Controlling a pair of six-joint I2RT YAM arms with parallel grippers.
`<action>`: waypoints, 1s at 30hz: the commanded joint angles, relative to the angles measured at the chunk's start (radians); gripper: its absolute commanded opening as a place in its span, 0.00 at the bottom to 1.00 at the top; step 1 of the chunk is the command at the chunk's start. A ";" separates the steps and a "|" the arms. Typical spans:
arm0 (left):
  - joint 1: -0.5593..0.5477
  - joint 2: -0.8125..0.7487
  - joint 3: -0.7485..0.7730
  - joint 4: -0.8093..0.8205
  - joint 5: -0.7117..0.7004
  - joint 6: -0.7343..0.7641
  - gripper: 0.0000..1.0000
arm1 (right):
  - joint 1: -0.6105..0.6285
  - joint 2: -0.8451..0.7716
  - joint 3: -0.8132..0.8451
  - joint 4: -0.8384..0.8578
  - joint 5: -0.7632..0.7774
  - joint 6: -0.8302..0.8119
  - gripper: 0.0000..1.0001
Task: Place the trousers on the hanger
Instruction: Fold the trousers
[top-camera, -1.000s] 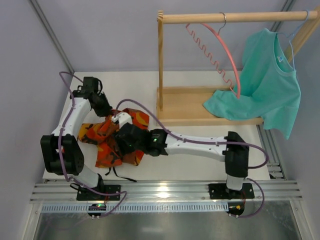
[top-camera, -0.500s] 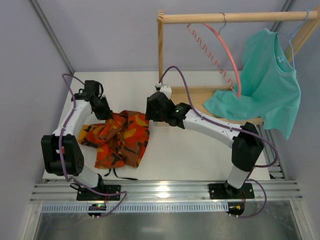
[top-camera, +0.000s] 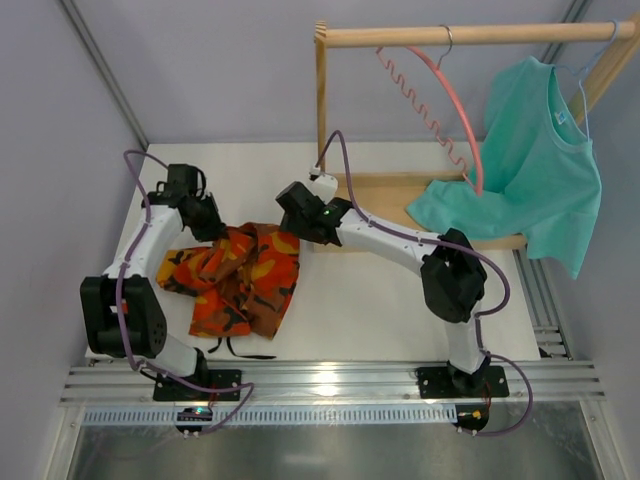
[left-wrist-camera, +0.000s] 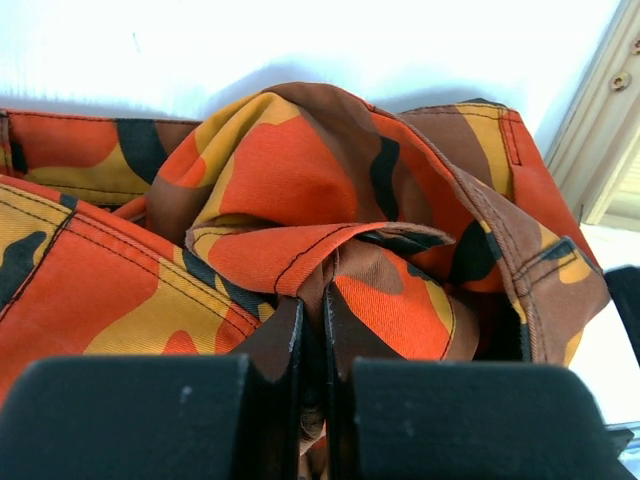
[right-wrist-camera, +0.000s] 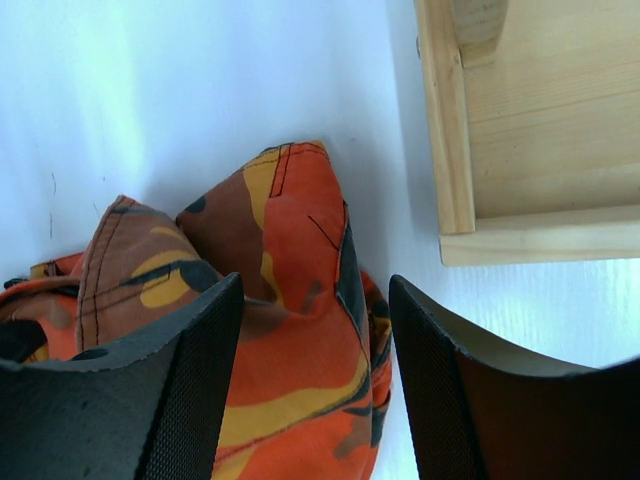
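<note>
The camouflage trousers (top-camera: 235, 280) lie crumpled on the white table at the left, their black drawstrings (top-camera: 240, 352) trailing toward the near edge. My left gripper (top-camera: 213, 228) is shut on a raised fold at their far edge; in the left wrist view the gripper (left-wrist-camera: 313, 310) pinches the trousers (left-wrist-camera: 300, 170). My right gripper (top-camera: 292, 228) hovers open over their far right corner. In the right wrist view the gripper (right-wrist-camera: 315, 285) straddles the trousers (right-wrist-camera: 290, 340) without touching them. The pink hanger (top-camera: 455, 110) hangs bare on the wooden rail (top-camera: 470, 35).
A teal T-shirt (top-camera: 540, 160) hangs on a light-blue hanger (top-camera: 585, 85) at the rail's right end, draping onto the rack's wooden base (top-camera: 370, 205). The rack's upright post (top-camera: 321, 130) stands just behind my right gripper. The base's corner (right-wrist-camera: 530, 120) shows in the right wrist view.
My right arm moved away from above the middle of the trousers, swung toward the rack post with its jaws wider, then came back left over the trousers' far right corner. The left gripper kept its hold.
</note>
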 joint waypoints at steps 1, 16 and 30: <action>0.004 -0.048 0.002 0.041 0.026 0.008 0.00 | -0.005 0.035 0.054 0.043 0.029 0.009 0.62; 0.004 -0.094 -0.049 0.098 0.107 -0.060 0.00 | -0.005 -0.039 -0.122 0.236 -0.065 -0.011 0.04; -0.133 -0.138 0.117 0.216 0.610 -0.277 0.00 | 0.330 -0.738 -0.301 -0.160 0.478 -0.135 0.04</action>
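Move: The right hand, open and empty, hangs over the trousers' right edge, which lies about 4 cm below it and 1 cm to its left. The rack base's near-left corner is some 7 cm to its right, 3 cm back and 8 cm lower; the cloth bunched in the shut left fingers is about 13 cm to its left, level fore and aft. From the left hand, that right edge lies roughly 14 cm to the right, 1 cm back and 3 cm lower. Sinking about 4 cm, the right fingers shut on the trousers' right edge, then haul the pinched cloth steeply up some 18 cm, back about 12 cm and a little right, tips tilting up. The left hand keeps its pinch, nearly still at first, then sweeps right about 10 cm and rises, its fingertips swinging rightward by nearly 30 degrees. ##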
